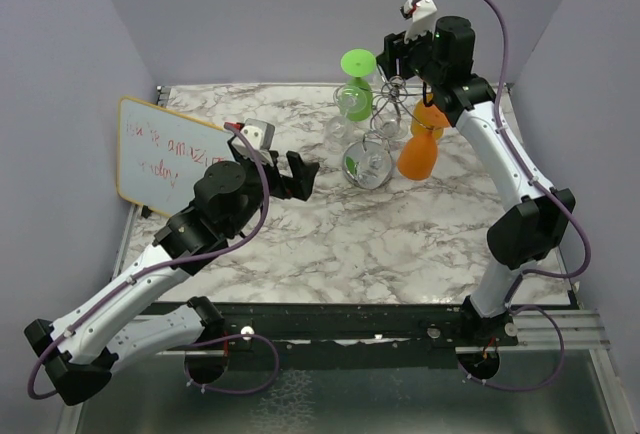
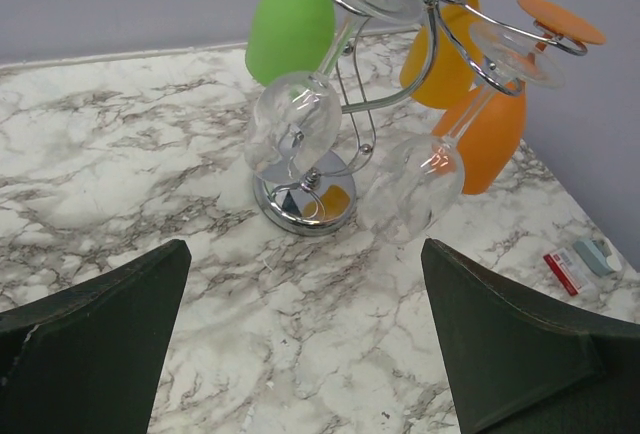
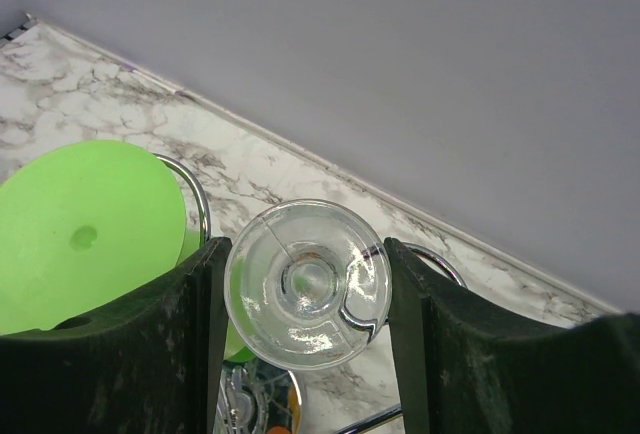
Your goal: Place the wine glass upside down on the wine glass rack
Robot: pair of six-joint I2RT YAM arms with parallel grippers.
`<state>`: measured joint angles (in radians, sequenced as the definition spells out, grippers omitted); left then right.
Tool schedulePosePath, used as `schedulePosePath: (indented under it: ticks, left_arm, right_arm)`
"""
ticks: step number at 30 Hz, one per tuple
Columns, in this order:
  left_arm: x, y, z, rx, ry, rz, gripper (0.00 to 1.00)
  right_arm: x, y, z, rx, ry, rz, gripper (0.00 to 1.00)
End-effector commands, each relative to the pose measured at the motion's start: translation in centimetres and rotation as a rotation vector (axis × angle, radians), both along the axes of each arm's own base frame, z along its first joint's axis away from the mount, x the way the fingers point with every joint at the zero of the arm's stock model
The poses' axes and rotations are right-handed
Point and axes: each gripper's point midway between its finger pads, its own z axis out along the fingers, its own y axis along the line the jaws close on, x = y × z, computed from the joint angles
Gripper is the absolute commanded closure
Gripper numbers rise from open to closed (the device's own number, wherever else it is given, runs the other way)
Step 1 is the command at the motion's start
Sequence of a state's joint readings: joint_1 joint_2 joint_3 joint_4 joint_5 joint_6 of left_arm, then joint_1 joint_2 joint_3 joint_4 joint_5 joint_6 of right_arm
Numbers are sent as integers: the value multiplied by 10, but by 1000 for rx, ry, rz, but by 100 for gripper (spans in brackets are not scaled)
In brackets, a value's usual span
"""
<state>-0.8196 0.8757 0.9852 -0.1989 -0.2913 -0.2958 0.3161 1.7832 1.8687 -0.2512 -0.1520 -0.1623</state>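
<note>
The wine glass (image 3: pixel 307 282) is clear and hangs upside down. Its round foot faces the right wrist camera and rests over a curled chrome arm of the wine glass rack (image 1: pixel 385 114). My right gripper (image 3: pixel 305 246) is high over the rack (image 3: pixel 440 259), shut on that foot, with a finger touching each side of its rim. In the top view the right gripper (image 1: pixel 396 54) stands above the rack's top. My left gripper (image 1: pixel 300 176) hovers wide open and holding nothing over the marble left of the rack's mirrored base (image 2: pixel 305 204).
Other glasses hang on the rack: a green one (image 1: pixel 357 62), orange ones (image 1: pixel 418 154) and clear ones (image 2: pixel 292 124). A whiteboard (image 1: pixel 170 154) leans at the table's left. A small red and white packet (image 2: pixel 570 269) lies right of the rack. Grey walls close in behind.
</note>
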Motion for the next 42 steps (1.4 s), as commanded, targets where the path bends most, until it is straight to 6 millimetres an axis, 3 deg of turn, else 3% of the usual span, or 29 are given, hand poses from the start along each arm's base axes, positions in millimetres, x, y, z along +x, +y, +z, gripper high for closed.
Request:
schedulePosePath:
  ticks: [1,12,15,21,29,36,42]
  left_arm:
    - [-1,-16,26,-56,-43,-63,1]
    - [17,-80,114,-177,-230,-247,2]
    - [28,-100,129,-172,-277,-283,5]
    - [68,-136,128,-87,-310,-268,14]
    - [114,-161,117,17,-336,-196,36]
    - [126,-179,118,19,-322,-217,39]
    - [130,-179,119,17,-323,-201,39]
  right_arm:
    - [-7,0,11,24,-4,32,99]
    - [11,-1,14,96,3,-34,99]
    - [15,-4,14,106,2,-60,99]
    - [18,-4,15,121,2,-67,99]
    - [21,-10,7,97,25,-43,99]
    - [23,-8,-3,18,63,53,99]
    - [19,-10,-3,-8,66,93,99]
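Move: The rack's hub lies about 19 cm ahead of the open left hand and 18 cm to its right, near its height; the front orange glass is some 8 cm ahead, 25 cm right and 8 cm lower. The right hand already holds the clear wine glass by its foot, almost over the far rack loop, about 3 cm below. From the right hand, the hub is 8 cm back and 2 cm right, the green glass 3 cm back, 7 cm left and 10 cm lower. Left hand swings some 25 cm right, forward and up towards the rack's hub, fingers narrowing; right eases glass forward. ##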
